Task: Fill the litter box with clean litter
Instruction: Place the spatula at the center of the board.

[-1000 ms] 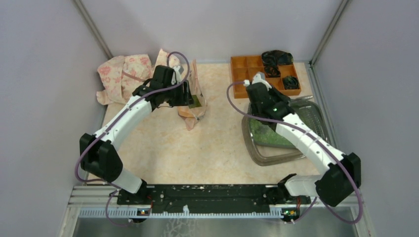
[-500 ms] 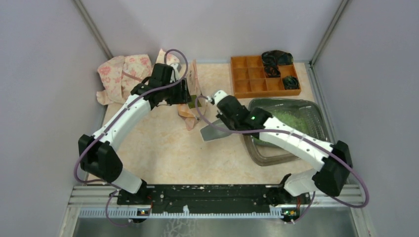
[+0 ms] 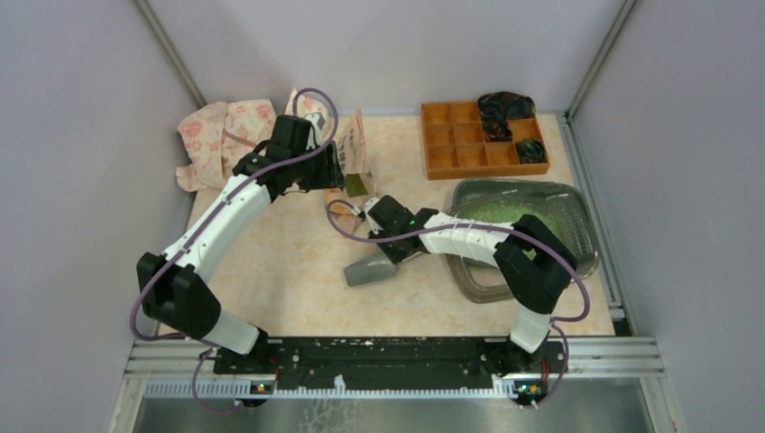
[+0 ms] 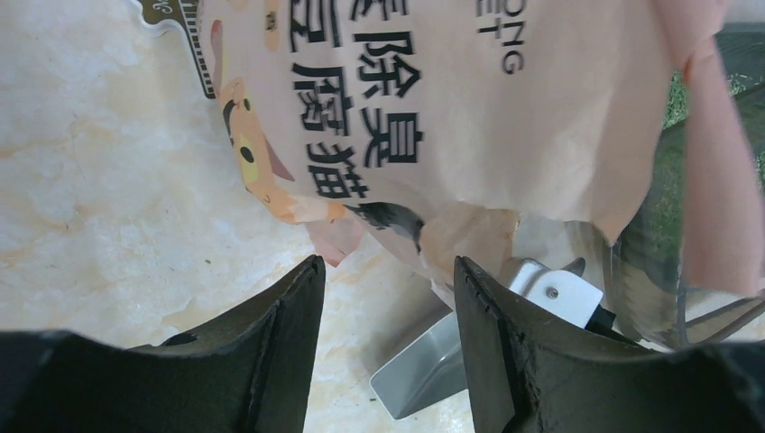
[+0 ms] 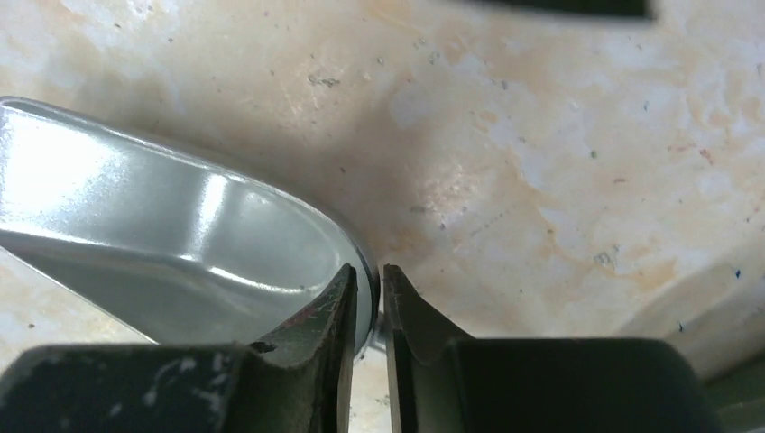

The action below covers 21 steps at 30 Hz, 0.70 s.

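The litter box (image 3: 480, 290), a dark grey-green tray, sits at the right with clean litter (image 3: 516, 211) heaped in its far half. A grey scoop (image 3: 368, 269) (image 5: 180, 234) (image 4: 424, 370) lies on the table left of the box. My right gripper (image 3: 390, 249) (image 5: 370, 271) straddles the scoop's rear wall, its jaws a narrow gap apart with table showing between them. My left gripper (image 3: 347, 177) (image 4: 388, 263) stands open beside the pink printed bag (image 3: 354, 144) (image 4: 451, 108), which lies just beyond its fingertips. Nothing is between its fingers.
An orange compartment tray (image 3: 469, 135) holding black items (image 3: 505, 106) stands at the back right. A pink floral cloth (image 3: 225, 131) is bunched at the back left. My right arm's elbow (image 3: 532, 262) hangs over the litter box's near right corner.
My right arm swung left from over the litter box, carrying the scoop down onto the table, and its jaws have parted slightly. The left arm has barely moved.
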### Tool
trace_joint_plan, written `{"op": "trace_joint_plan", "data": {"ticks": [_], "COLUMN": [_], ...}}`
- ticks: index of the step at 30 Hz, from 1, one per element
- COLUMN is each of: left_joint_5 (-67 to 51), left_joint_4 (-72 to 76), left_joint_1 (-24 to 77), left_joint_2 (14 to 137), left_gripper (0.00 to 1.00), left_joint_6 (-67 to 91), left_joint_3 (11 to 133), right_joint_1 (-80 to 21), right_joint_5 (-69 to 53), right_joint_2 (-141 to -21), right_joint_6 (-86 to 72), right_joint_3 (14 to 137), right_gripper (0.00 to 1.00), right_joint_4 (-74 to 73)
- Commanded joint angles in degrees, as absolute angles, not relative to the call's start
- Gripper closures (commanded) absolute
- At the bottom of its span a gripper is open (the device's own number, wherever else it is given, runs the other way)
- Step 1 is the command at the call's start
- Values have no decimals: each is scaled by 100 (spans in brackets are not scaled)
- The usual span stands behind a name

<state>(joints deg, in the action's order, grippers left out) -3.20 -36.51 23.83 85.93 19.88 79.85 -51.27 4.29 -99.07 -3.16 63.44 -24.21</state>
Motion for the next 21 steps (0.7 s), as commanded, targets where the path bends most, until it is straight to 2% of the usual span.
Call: {"op": "trace_joint_plan", "data": {"ticks": [1, 3, 7, 11, 16, 21], "left_joint_5": [-218, -217, -205, -182, -177, -194], "left_joint_4": [-3774, -3779, -3792, -3806, -3865, -3923], "left_joint_1": [2354, 2355, 2354, 2355, 2354, 2355], "left_joint_2": [8431, 8445, 8464, 8478, 8395, 8295], "left_gripper": [39, 39, 39, 39, 39, 37], "left_joint_6": [2030, 2030, 2030, 2022, 2013, 2021], "left_joint_3": [8139, 8139, 8182, 8216, 8257, 8380], "right_joint_1": [-5159, -5159, -5159, -5037, -4697, -4203], "right_joint_5": [186, 283, 700, 1439, 2175, 2093], "right_joint_2": [-9878, -9703, -8984, -8005, -7333, -6725], "right_joint_6": [-423, -432, -510, -1072, -1721, -2182], "right_joint_3": [6807, 6814, 6878, 6831, 6892, 6212], "right_gripper": [79, 73, 69, 51, 50, 50], "right_joint_4": [-2219, -2321, -2726, -3145, -4409, -4612]}}
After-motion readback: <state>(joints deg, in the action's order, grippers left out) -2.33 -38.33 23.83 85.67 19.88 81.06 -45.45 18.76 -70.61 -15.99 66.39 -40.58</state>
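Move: The right hand is down at the spatula's neck, the spatula's middle about 3 cm to its left, 1 cm back and 1 cm below. The litter box lies some 28 cm right and 5 cm ahead, the litter bag about 11 cm left and 15 cm ahead. From the left hand the spatula is roughly 12 cm right, 14 cm back and 19 cm below. Right fingers open, letting go of the spatula's handle; the hand lifts about 16 cm and 9 cm right. ##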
